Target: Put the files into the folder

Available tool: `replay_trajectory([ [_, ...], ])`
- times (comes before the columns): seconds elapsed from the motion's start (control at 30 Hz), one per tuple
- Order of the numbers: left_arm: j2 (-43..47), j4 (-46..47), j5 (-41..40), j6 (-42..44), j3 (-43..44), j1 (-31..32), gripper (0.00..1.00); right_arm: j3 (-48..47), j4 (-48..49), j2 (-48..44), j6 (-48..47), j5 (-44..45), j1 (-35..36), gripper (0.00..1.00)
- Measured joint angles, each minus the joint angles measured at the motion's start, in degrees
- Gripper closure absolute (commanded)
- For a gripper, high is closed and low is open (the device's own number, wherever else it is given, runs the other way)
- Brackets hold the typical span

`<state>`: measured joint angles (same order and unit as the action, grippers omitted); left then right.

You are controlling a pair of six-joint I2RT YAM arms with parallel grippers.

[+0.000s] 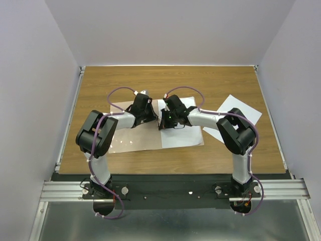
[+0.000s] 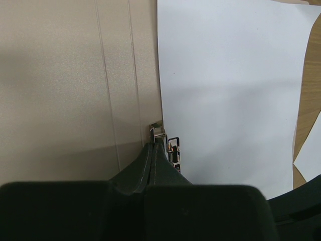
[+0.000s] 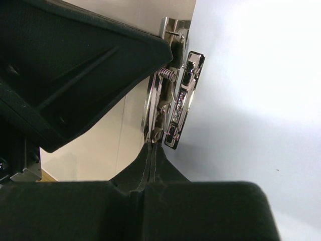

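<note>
The folder (image 1: 131, 141) lies open mid-table, its pinkish-tan glossy left half bare (image 2: 70, 90). One white file (image 1: 183, 136) lies on its right half (image 2: 225, 85) (image 3: 256, 105). The second file (image 1: 242, 108) lies on the table to the right, partly under the right arm. A metal spring clip (image 2: 173, 148) (image 3: 182, 98) sits along the folder's spine. My left gripper (image 2: 156, 138) is shut, its tips touching one end of the clip. My right gripper (image 3: 152, 145) is shut, its tips at the clip's other end. Both grippers meet over the spine (image 1: 159, 119).
The wooden table (image 1: 200, 80) is walled by white panels at the back and both sides. A metal rail (image 1: 165, 188) with the arm bases runs along the near edge. The left gripper's black body (image 3: 75, 65) sits close above the clip in the right wrist view.
</note>
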<state>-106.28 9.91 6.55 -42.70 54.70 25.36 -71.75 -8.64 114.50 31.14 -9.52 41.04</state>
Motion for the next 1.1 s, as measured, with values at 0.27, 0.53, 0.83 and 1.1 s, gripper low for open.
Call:
replay_trajectory([
  [0.27, -0.3, 0.6, 0.2, 0.0, 0.1, 0.0, 1.0, -2.3, -2.4, 1.3, 0.8, 0.0, 0.0, 0.99],
  [0.53, -0.3, 0.7, 0.2, -0.1, 0.1, 0.0, 1.0, -2.3, -3.0, 0.2, 1.7, 0.3, 0.0, 0.97],
  [0.83, -0.2, 0.7, 0.2, -0.6, 0.0, 0.0, 1.0, -2.4, -3.5, -0.4, 1.9, 0.7, 0.1, 0.92],
  [1.1, -0.2, 0.7, 0.2, -0.7, 0.0, 0.0, 1.0, -2.3, -4.4, -0.7, 1.9, 1.4, 0.1, 0.68],
])
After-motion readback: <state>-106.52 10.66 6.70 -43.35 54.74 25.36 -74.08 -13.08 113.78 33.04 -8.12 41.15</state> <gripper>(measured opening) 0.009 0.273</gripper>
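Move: Along the folder's fold, the metal clip runs between the two hands: its middle is about 4 cm ahead and 1 cm left of the right fingertips, and some 3 cm back and 1 cm right of the left ones, barely below either. The file already in the folder has its middle roughly 9 cm to the right of the right hand and 3 cm ahead, 2 cm lower; the folder's bare left half is centred about 12 cm to that hand's left, about level. Easing off the clip's near end, the right hand first tilts a couple of degrees nearly in place, then lifts straight up about 1 cm and comes free, its shut fingers parting to roughly a quarter open. The left hand stays at the clip's far part, closed fingertips still resting on the metal. ##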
